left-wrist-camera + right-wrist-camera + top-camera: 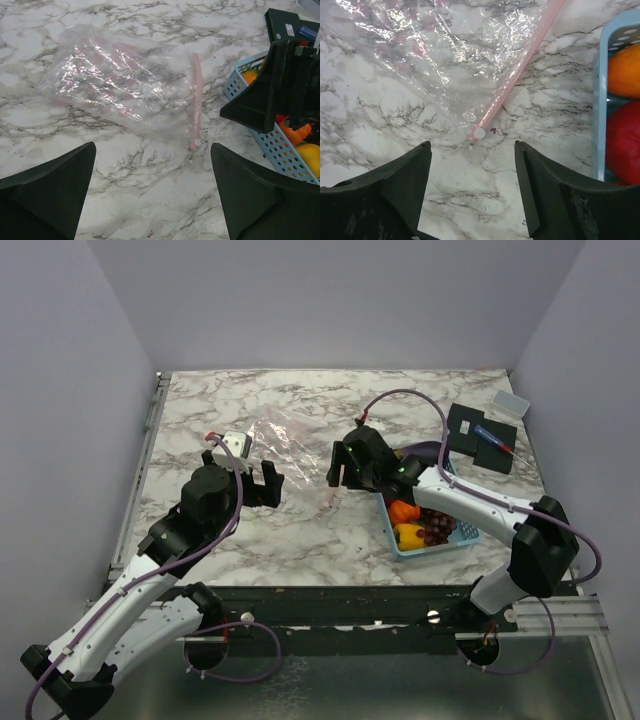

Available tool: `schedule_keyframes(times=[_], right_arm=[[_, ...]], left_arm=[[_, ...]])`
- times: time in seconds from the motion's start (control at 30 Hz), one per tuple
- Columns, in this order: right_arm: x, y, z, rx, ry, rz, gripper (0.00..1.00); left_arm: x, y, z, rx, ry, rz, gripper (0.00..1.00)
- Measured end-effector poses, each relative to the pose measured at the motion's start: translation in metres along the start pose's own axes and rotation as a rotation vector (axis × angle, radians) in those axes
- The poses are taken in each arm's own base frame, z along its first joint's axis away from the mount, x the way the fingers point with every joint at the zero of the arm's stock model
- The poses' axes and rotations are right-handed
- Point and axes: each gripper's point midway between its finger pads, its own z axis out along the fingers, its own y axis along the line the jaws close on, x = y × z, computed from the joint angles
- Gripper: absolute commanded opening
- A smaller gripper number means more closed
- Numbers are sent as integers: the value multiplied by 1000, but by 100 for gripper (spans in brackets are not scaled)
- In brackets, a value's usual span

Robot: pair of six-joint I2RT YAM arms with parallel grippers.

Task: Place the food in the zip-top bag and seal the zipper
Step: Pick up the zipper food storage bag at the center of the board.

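The clear zip-top bag [285, 438] lies flat and crinkled on the marble mid-table, also seen as the bag [107, 82] and the bag [420, 55]. Its pink zipper [195, 102] runs along the mouth edge, and the zipper [512, 75] ends just ahead of my right gripper [472, 147]. That right gripper [340, 462] hovers open by the bag's right edge, with nothing between its fingers. My left gripper [245, 475] is open at the bag's near left; in its wrist view the left gripper [152, 150] shows the bag on the marble. The food [415, 525] sits in the blue basket: an orange piece [625, 70], a red tomato [624, 142], a yellow piece [310, 157].
The light-blue perforated basket [398, 540] stands right of the bag, under the right arm. A black plate [470, 425] carrying a pen and a small clear box [511, 402] lie at the back right. The right gripper's body [280, 85] rises between bag and basket.
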Motion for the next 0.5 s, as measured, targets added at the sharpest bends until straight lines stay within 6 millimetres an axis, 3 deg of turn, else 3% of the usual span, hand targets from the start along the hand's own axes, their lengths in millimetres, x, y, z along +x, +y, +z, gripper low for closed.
schedule_keyframes(times=[0.33, 0.5], right_arm=[[26, -5, 44, 73, 47, 125, 77], [30, -5, 59, 95, 37, 202, 72]], left_arm=[[-2, 0, -2, 2, -7, -2, 99], [-2, 0, -2, 2, -7, -2, 99]])
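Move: The slider end of the bag's pink zipper strip, the bag's near corner, lies roughly 14 cm below the right hand, about 4 cm ahead and 2 cm to its left. The bag's middle is about 17 cm ahead and 8 cm left. The blue food basket's middle is some 21 cm to the right and 2 cm ahead, 11 cm down. From the left hand the slider end is about 10 cm ahead, 10 cm right and 25 cm below. Still touching nothing, the open right hand heads down for the slider end of the bag's zipper strip, sinking about 6 cm while easing some 2 cm forward and 2 cm left. The wrist turns roughly 10 degrees clockwise and tips the fingers a little steeper; the fingers stay well apart with the slider between them in line. ##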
